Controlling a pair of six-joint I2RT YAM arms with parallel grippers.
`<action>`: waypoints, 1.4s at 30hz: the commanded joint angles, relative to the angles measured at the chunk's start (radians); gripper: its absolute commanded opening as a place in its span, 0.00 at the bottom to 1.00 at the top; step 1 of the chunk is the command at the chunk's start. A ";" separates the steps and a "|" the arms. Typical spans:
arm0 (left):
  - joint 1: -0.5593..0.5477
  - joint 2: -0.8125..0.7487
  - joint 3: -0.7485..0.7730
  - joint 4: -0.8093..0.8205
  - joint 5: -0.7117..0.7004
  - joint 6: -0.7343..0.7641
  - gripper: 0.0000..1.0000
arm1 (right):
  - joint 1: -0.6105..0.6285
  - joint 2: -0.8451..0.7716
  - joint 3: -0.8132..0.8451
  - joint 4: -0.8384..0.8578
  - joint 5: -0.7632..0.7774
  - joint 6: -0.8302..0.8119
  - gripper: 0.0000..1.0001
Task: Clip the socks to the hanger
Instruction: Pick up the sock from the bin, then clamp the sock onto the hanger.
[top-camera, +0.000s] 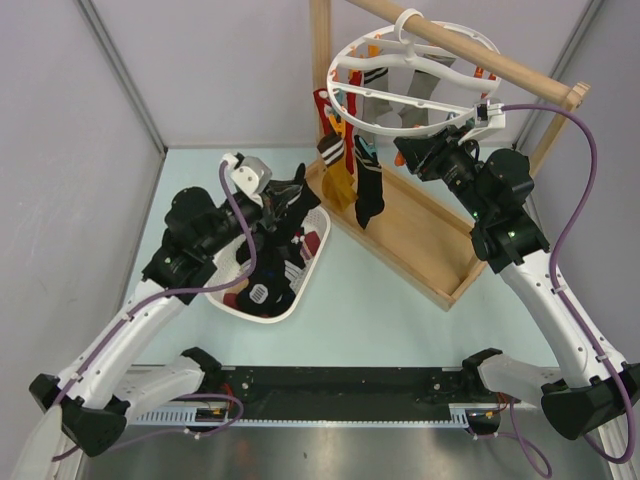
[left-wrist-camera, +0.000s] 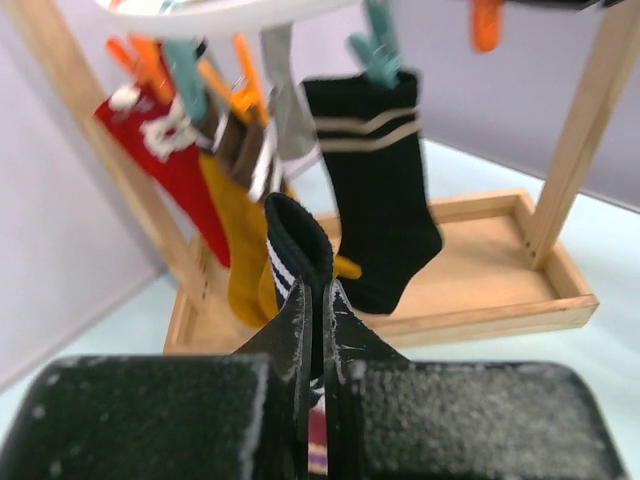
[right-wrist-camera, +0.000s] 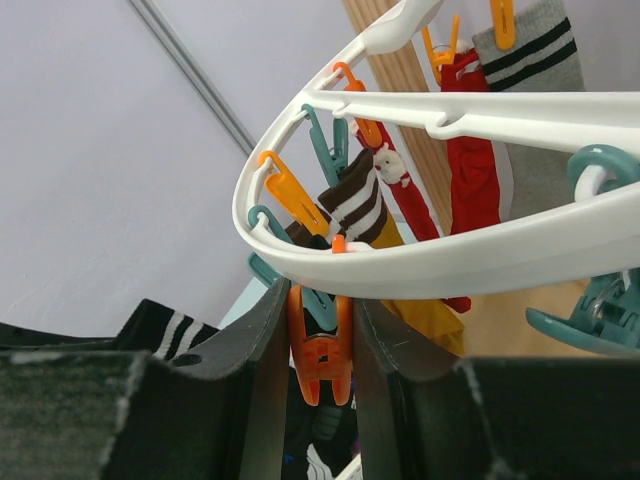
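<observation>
The white ring hanger (top-camera: 345, 78) hangs from a wooden rail, with several socks clipped on: red (left-wrist-camera: 170, 170), mustard (left-wrist-camera: 240, 245), grey (left-wrist-camera: 290, 100) and a black one with tan stripes (left-wrist-camera: 375, 190). My left gripper (top-camera: 285, 205) is shut on a black sock with white stripes (left-wrist-camera: 298, 240) and holds it up above the basket, short of the hanger. My right gripper (right-wrist-camera: 320, 330) sits just under the hanger ring (right-wrist-camera: 450, 265), its fingers pressed on both sides of an orange clip (right-wrist-camera: 320, 345). More dark socks (top-camera: 270, 285) lie in the basket.
A white basket (top-camera: 308, 272) stands under the left gripper. The wooden frame's tray base (top-camera: 430, 250) and upright post (top-camera: 320, 60) stand right of it, with the rail (top-camera: 480, 55) above. Teal and orange clips (right-wrist-camera: 290, 195) hang free round the ring. Grey walls close in both sides.
</observation>
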 joint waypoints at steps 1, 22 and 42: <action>-0.081 0.012 0.070 0.090 -0.024 0.065 0.00 | -0.005 0.001 0.040 0.035 0.021 0.012 0.00; -0.367 0.336 0.206 0.343 -0.246 0.034 0.00 | -0.006 -0.004 0.040 0.044 0.033 0.025 0.00; -0.403 0.516 0.340 0.352 -0.391 -0.038 0.00 | 0.015 -0.008 0.040 0.034 0.137 0.037 0.00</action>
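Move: The orange clip that the right fingers keep pinched at the hanger ring lies about 20 cm to the right of the left hand, 6 cm ahead and 5 cm higher. Short of it, the already hung black striped sock is some 14 cm right and 8 cm ahead; the mustard sock is about 9 cm right and 10 cm ahead. The bin sits roughly 33 cm below, 4 cm left and 1 cm ahead. For the right hand, the clip is right between its pads. Still pinching the black sock by its cuff, the left hand carries it about 17 cm to the right towards the orange clip, arcing back some 3 cm and up 5 cm at first, then forward about 6 cm while sinking most of that rise. Its fingers stay shut, pointing forward-right; the right hand keeps its squeeze on the clip, practically still. ##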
